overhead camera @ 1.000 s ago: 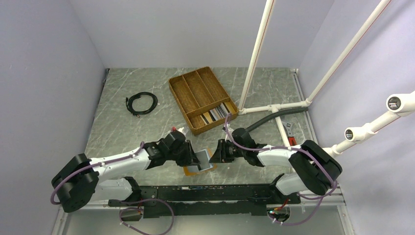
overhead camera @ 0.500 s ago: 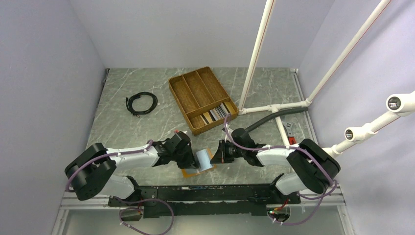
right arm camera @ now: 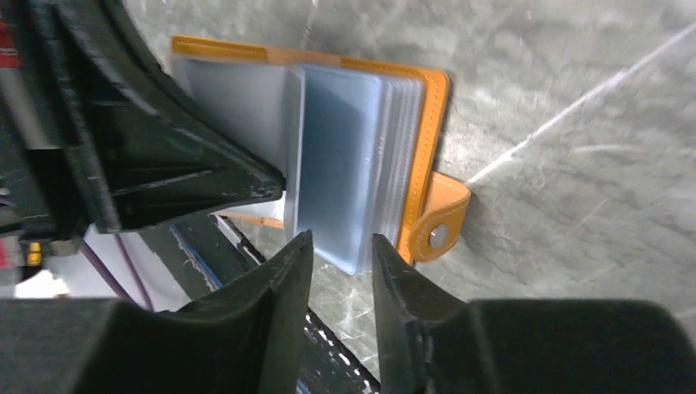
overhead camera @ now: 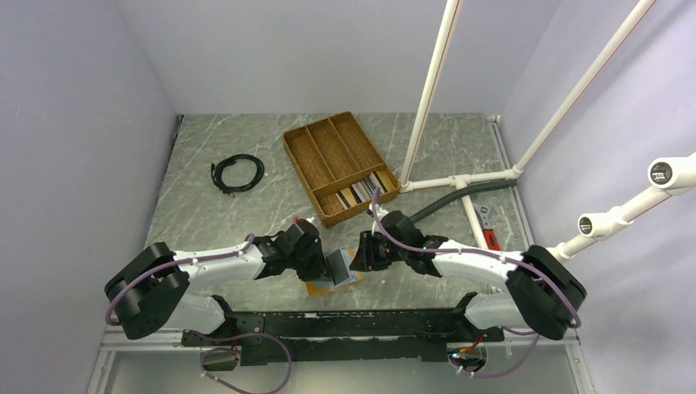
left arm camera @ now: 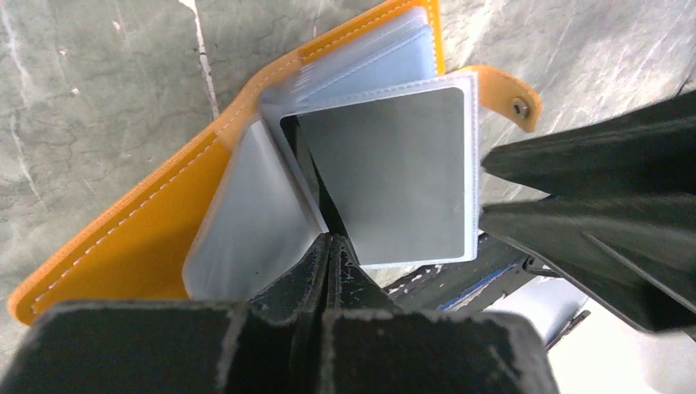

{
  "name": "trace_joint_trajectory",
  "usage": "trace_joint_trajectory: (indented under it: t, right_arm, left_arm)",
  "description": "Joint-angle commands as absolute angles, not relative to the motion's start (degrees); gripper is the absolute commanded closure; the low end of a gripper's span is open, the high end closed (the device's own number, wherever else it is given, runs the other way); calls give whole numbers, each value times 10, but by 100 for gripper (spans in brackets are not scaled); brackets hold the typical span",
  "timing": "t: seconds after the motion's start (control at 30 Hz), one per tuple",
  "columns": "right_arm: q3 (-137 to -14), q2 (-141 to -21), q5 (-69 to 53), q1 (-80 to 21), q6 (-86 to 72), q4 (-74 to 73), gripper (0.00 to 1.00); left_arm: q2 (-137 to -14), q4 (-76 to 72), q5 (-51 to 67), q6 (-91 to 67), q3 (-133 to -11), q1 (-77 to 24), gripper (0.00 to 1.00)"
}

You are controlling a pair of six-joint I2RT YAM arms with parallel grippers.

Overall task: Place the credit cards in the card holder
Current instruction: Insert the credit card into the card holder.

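Observation:
The card holder (overhead camera: pixel 314 288) lies open near the table's front edge, orange leather (left arm camera: pixel 123 246) with clear plastic sleeves. My left gripper (left arm camera: pixel 328 242) is shut on the edge of one sleeve and holds it raised (overhead camera: pixel 338 267). Beside it a sleeve holds a grey credit card (left arm camera: pixel 386 172). My right gripper (right arm camera: pixel 341 238) is open, its tips just short of the corner of the sleeve stack (right arm camera: pixel 345 180), beside the snap tab (right arm camera: pixel 439 234). More credit cards (overhead camera: pixel 365 190) stand in the front compartment of the wicker tray.
The brown divided wicker tray (overhead camera: pixel 289 146) sits behind the card holder. A coiled black cable (overhead camera: pixel 238 172) lies at the back left. White pipes (overhead camera: pixel 427 98), a grey hose (overhead camera: pixel 443 205) and a red-handled tool (overhead camera: pixel 490 238) stand at the right.
My left gripper has closed on a sleeve edge. My right gripper shut and has opened again, edging left toward the card holder. The raised sleeve now stands steeper.

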State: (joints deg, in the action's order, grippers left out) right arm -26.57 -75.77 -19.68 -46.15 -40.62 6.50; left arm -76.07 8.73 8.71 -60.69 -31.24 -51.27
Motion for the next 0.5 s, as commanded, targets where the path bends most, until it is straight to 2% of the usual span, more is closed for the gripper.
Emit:
trace_joint_trajectory:
  t: [0.0, 0.07, 0.47]
  right_arm:
    - [-329, -694, -111, -476, -333, -67, 59]
    - [-331, -694, -149, -476, -336, -42, 54]
    - [-331, -750, -172, -476, -356, 17, 45]
  left_arm:
    - [-749, 51, 81, -617, -309, -517, 97]
    - [-750, 49, 82, -618, -306, -516, 97]
    - [-771, 24, 87, -618, -296, -516, 97]
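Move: The pocket page with the half-hidden credit card stands about 4 cm to the right hand's left, straight ahead 0 and roughly 1 cm below it. The middle of the open card holder is some 5 cm left and 2 cm back, 3 cm down; its clasp strap is 3 cm ahead and 1 cm left, equally low. From the left hand, that credit card lies about 3 cm right, 1 cm ahead and 1 cm higher. Right hand rises some 4 cm beside the page, sinks halfway back, fingers widening; shut left fingertips stay put. ##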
